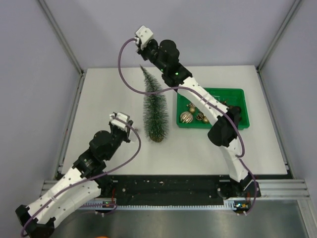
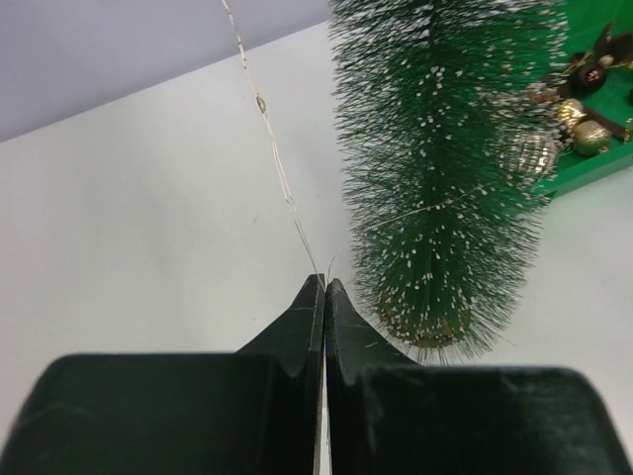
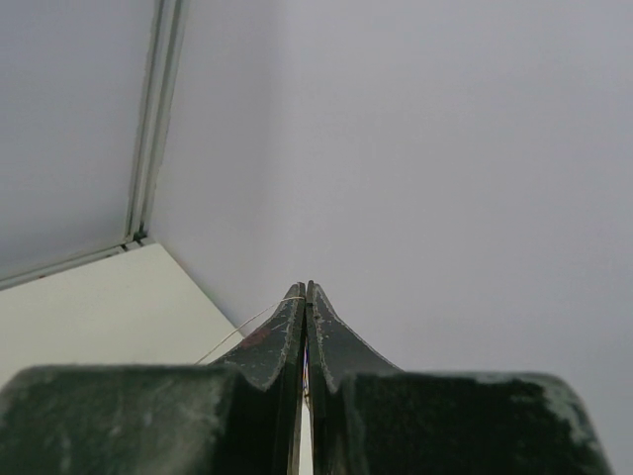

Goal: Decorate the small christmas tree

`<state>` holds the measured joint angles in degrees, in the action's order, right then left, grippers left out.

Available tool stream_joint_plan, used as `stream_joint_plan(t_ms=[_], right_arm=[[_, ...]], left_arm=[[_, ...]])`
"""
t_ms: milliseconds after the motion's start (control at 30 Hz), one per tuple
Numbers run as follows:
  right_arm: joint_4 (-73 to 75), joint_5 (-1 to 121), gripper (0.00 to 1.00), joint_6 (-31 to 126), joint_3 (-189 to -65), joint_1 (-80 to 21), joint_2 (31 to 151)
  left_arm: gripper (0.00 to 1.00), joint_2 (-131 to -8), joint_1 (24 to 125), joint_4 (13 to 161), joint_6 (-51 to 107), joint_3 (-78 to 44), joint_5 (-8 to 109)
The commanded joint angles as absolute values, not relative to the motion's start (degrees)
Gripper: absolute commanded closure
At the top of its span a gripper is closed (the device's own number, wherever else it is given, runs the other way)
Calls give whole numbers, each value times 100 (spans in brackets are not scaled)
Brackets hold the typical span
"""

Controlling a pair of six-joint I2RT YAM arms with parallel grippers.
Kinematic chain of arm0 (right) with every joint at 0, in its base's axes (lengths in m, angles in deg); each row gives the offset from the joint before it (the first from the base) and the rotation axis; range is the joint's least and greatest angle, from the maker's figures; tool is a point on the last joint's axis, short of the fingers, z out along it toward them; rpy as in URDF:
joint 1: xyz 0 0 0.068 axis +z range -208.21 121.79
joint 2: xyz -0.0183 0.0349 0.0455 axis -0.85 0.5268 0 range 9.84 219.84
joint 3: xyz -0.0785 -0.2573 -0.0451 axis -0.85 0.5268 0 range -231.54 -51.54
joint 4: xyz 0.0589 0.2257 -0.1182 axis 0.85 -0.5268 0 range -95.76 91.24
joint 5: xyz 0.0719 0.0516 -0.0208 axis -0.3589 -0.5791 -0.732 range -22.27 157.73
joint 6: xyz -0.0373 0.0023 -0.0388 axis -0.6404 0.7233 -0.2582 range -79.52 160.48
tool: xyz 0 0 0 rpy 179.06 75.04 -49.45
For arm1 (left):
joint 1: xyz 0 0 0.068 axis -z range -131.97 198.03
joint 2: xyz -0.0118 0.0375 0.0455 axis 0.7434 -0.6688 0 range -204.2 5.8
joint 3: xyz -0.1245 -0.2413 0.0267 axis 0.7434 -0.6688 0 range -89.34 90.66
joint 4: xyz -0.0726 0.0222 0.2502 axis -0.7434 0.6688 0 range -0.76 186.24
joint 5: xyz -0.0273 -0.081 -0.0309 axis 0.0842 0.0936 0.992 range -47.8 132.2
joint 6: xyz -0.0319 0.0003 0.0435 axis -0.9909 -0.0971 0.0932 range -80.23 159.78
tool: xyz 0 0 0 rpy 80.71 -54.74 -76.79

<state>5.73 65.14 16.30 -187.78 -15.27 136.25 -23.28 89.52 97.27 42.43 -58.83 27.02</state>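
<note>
The small christmas tree (image 1: pixel 155 106) stands upright on its brown disc base mid-table; in the left wrist view the tree (image 2: pixel 435 168) fills the upper right. A thin wire (image 2: pixel 277 158) runs up and away from my left gripper (image 2: pixel 324 282), which is shut on its end well above the table. One strand of wire (image 2: pixel 435 206) crosses the tree's lower branches. My left gripper (image 1: pixel 126 128) sits left of the base. My right gripper (image 1: pixel 141 42) is raised behind the treetop, and in its wrist view my right gripper (image 3: pixel 305 287) is shut on the wire (image 3: pixel 237 332).
A green plastic tray (image 1: pixel 240 94) with several gold ornaments (image 1: pixel 186 117) lies right of the tree, under the right arm. Grey walls with metal frame posts (image 1: pixel 59 34) close in the back and sides. White tabletop (image 1: pixel 104 99) shows left of the tree.
</note>
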Motion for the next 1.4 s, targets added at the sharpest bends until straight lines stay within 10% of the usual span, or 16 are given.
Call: stream_joint_plan(t_ms=[0,333,767,1000,1367], right_arm=[[1003,6439,100,2114,-19032,-1822,13763],[748,6457,100,2782,-18699,-2314,13834],[2074,6650,100,3072,-15316,-2841,12200],[2576,6755,100,3275,-13901,-3219,11242],[2243,7834,100,2748,-12476,-3501,10423]], left_arm=[[100,-2758,8767,8978,4153,-6086,2462],[97,-3533,8213,7949,3995,-6297,2603],[76,-3779,7896,7131,3600,-6596,3289],[36,-3569,7642,7201,3608,-6587,3165],[20,-2971,7071,7824,3415,-6552,3692]])
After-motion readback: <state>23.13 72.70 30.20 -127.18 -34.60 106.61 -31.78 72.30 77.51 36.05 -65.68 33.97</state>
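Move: Beyond and above the tree, the right hand holds the light wire, with the tree's middle about 17 cm back towards the base, 8 cm to its right and 28 cm below. The green tray, on the side it heads for, is about 34 cm to its right, 3 cm back and 43 cm down. From the left hand, also on the wire, the tree stands 8 cm ahead, 9 cm right and 8 cm below, and the battery box about 8 cm ahead, 1 cm left and 23 cm down. Carrying the wire across beyond the tree, the right hand, fingers still shut, goes forward and down, then swings right towards the tray, ending some 24 cm right and 15 cm lower, turned clockwise and tipped down. The left hand eases forward and down beside the tree, opens wide to let go of the wire, then backs off left and slightly up. ##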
